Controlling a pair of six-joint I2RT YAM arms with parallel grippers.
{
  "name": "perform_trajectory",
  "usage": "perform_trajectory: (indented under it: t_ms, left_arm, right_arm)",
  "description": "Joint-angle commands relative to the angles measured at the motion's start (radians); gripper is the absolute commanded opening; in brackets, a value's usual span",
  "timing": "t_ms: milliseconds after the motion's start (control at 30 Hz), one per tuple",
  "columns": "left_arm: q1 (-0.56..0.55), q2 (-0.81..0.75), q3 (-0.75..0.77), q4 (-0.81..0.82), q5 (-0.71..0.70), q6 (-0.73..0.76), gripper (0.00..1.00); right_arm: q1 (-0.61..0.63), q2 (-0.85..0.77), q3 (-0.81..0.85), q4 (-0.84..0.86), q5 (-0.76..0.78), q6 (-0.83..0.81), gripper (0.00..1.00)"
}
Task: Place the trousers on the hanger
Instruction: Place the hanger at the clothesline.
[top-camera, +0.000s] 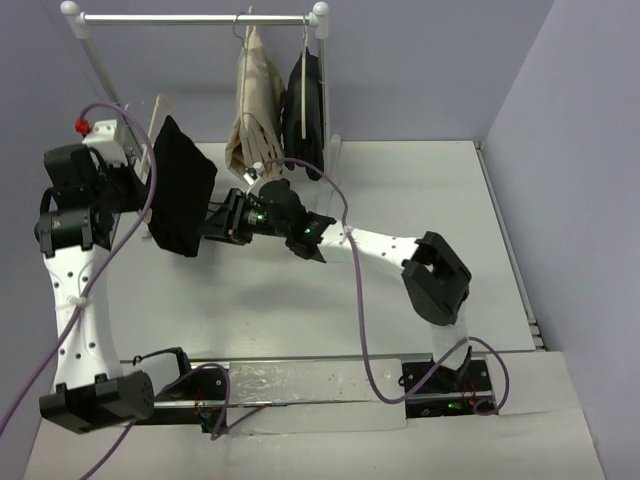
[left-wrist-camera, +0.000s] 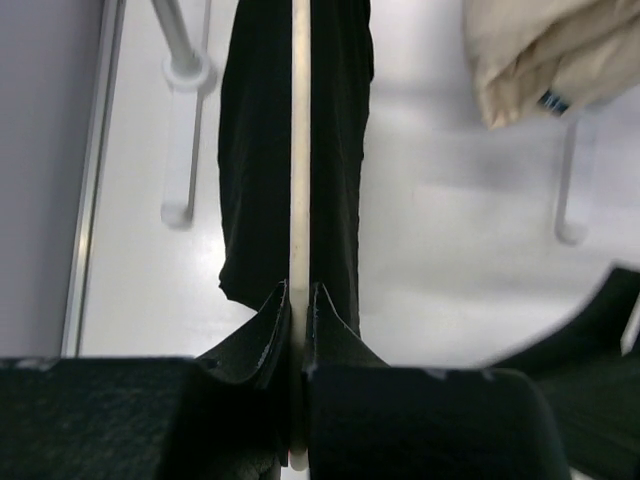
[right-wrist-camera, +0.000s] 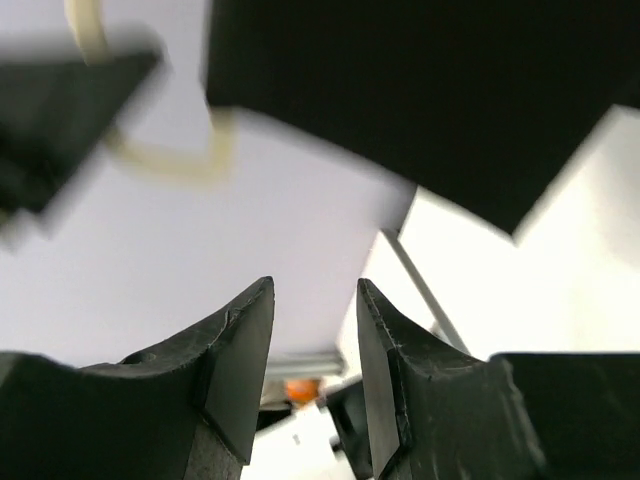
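The black trousers (top-camera: 182, 200) hang folded over the white hanger (top-camera: 158, 112), held up at the left of the table. In the left wrist view the hanger's cream bar (left-wrist-camera: 300, 150) runs straight away from me, with the trousers (left-wrist-camera: 255, 160) hanging down both sides. My left gripper (left-wrist-camera: 298, 295) is shut on that bar. My right gripper (top-camera: 208, 227) sits just right of the trousers' lower edge, open. Nothing lies between its tips (right-wrist-camera: 315, 285). Above them are the trousers (right-wrist-camera: 420, 90) and the curved hanger hook (right-wrist-camera: 170, 160).
A clothes rack (top-camera: 200, 18) stands at the back with beige trousers (top-camera: 255, 100) and a smaller black garment (top-camera: 308, 110) on their own hangers. The rack's left foot (left-wrist-camera: 185, 70) and the beige cloth (left-wrist-camera: 540, 60) show in the left wrist view. Walls close in the left, back and right.
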Motion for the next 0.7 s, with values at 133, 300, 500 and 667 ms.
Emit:
perform_trajectory:
  t_ms: [133,300,500,667]
  left_arm:
    - [0.007,0.145,0.304,0.177,0.058,-0.003,0.0]
    - [0.004,0.251,0.461,0.22,0.07,-0.014,0.0]
    - [-0.014,0.395,0.66,0.232,0.036,-0.026,0.0]
    - [-0.036,0.472,0.723,0.255,-0.024,-0.012,0.0]
  right_arm:
    - [0.002,-0.225,-0.204,-0.085,0.075,-0.215,0.46]
    - [-0.003,-0.278,-0.327,-0.077,0.094,-0.209,0.46]
    - [-0.013,-0.267,-0.318,-0.098,0.095,-0.223,0.46]
    - [-0.014,-0.255,-0.321,-0.1,0.092,-0.212,0.45]
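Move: The left hand holds the hanger with the black trousers; the free stretch of the clothesline rail lies about 25 cm ahead of it, roughly 2 cm to its right and 20 cm higher. On that rail the left post's top is some 11 cm to the hand's left, and the beige trousers hang about 25 cm ahead and 26 cm right, at roughly hand height. From the right hand the free stretch is about 30 cm ahead, 20 cm left and 25 cm up. Still pinching the wooden hanger, the left hand carries it with the black trousers forward and up in equal parts, about 12 cm each way, towards the free stretch of rail between the left post and the beige trousers, tipping its fingers up some 15 degrees. The empty, open right hand backs away from the trousers to its right and down, a little back too, then stops, its fingers tipped lower. ##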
